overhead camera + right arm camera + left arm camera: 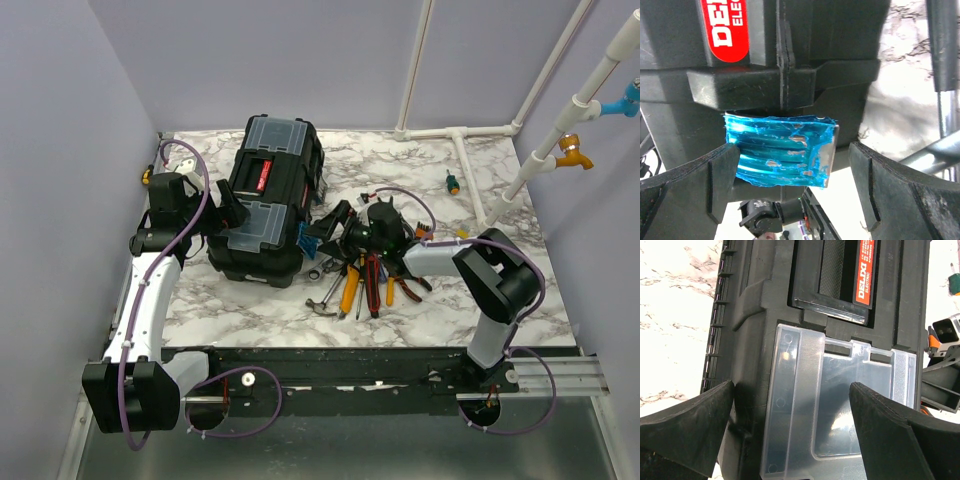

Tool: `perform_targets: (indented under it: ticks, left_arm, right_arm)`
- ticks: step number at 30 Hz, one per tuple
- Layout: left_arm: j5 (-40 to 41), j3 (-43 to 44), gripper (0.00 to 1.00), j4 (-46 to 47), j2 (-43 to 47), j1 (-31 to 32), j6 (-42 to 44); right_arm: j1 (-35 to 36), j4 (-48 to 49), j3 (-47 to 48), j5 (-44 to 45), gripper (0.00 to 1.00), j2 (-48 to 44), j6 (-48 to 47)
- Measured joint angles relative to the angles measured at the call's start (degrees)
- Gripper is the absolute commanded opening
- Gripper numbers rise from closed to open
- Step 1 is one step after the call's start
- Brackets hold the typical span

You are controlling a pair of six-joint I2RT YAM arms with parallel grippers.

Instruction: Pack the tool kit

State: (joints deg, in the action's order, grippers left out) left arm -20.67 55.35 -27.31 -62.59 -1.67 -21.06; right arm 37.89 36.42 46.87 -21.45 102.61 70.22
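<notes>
The tool kit's black toolbox (265,200) lies on the marble table, lid shut, with its red label plate (867,270) on top. My left gripper (232,213) hovers open over the clear-lidded compartment (840,390), its fingers (690,430) wide on either side. My right gripper (320,232) is open at the box's right side, straddling the metal latch (780,150), which is covered in blue film. The left fingertip (695,185) sits right at the latch's edge. Loose hand tools (362,285) lie beside the box: a hammer (325,300), pliers and screwdrivers.
A green-handled screwdriver (453,183) lies at the back right next to a white pipe frame (460,140). A yellow-and-black object (148,176) sits at the back left. Purple walls close in the table on three sides.
</notes>
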Motion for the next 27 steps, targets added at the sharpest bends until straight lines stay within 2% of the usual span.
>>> perform_targets:
  ticks: [8, 10, 12, 15, 18, 19, 27]
  left_arm:
    - [-0.2, 0.0, 0.98, -0.1, 0.0, 0.0, 0.0]
    - [-0.2, 0.0, 0.98, -0.1, 0.0, 0.0, 0.0]
    - [-0.2, 0.0, 0.98, -0.1, 0.0, 0.0, 0.0]
    - [0.3, 0.0, 0.98, 0.2, 0.0, -0.1, 0.3]
    - [0.8, 0.0, 0.98, 0.3, 0.0, -0.2, 0.7]
    - [1.2, 0.0, 0.98, 0.5, 0.0, -0.4, 0.8]
    - [3.1, 0.0, 0.98, 2.0, 0.0, -1.3, 0.8]
  right_arm:
    - [0.5, 9.6, -0.6, -2.4, 0.98, 3.0, 3.8]
    - [0.5, 10.6, -0.6, -2.8, 0.82, 3.5, 4.3]
    - [0.5, 11.3, -0.7, -3.0, 0.57, 4.0, 4.9]
    - [-0.2, 12.6, -1.9, -3.5, 0.45, 4.2, 6.6]
    - [-0.4, 14.1, -2.3, -4.0, 0.11, 4.3, 7.3]
    - [-0.6, 14.6, -2.5, -4.3, 0.05, 4.3, 7.8]
    - [-1.0, 17.6, -2.5, -6.7, 0.01, 5.6, 9.3]
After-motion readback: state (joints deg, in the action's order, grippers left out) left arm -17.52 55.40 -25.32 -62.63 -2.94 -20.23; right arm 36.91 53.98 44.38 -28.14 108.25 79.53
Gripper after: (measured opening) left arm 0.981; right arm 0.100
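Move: My open right gripper has the toolbox's blue latch nearly between its fingers, its middle about 3 cm to the left and 1 cm back. The toolbox's middle lies some 12 cm left, 6 cm ahead and 5 cm lower. Down on the table, about 11 cm below, the wrench head is 5 cm back and the yellow knife 10 cm back, 6 cm right. From my left hand, open over the lid's near end, that latch is about 15 cm right, 2 cm back and 7 cm lower. I ease my right hand about 1 cm left and up around the blue latch, tipping its fingertips up some 10 degrees, then shut the fingers almost fully, pinching the latch's free edge while creeping slightly up again. Late on, my left hand, still open against the box's near end, shifts about 2 cm left and a little forward. ##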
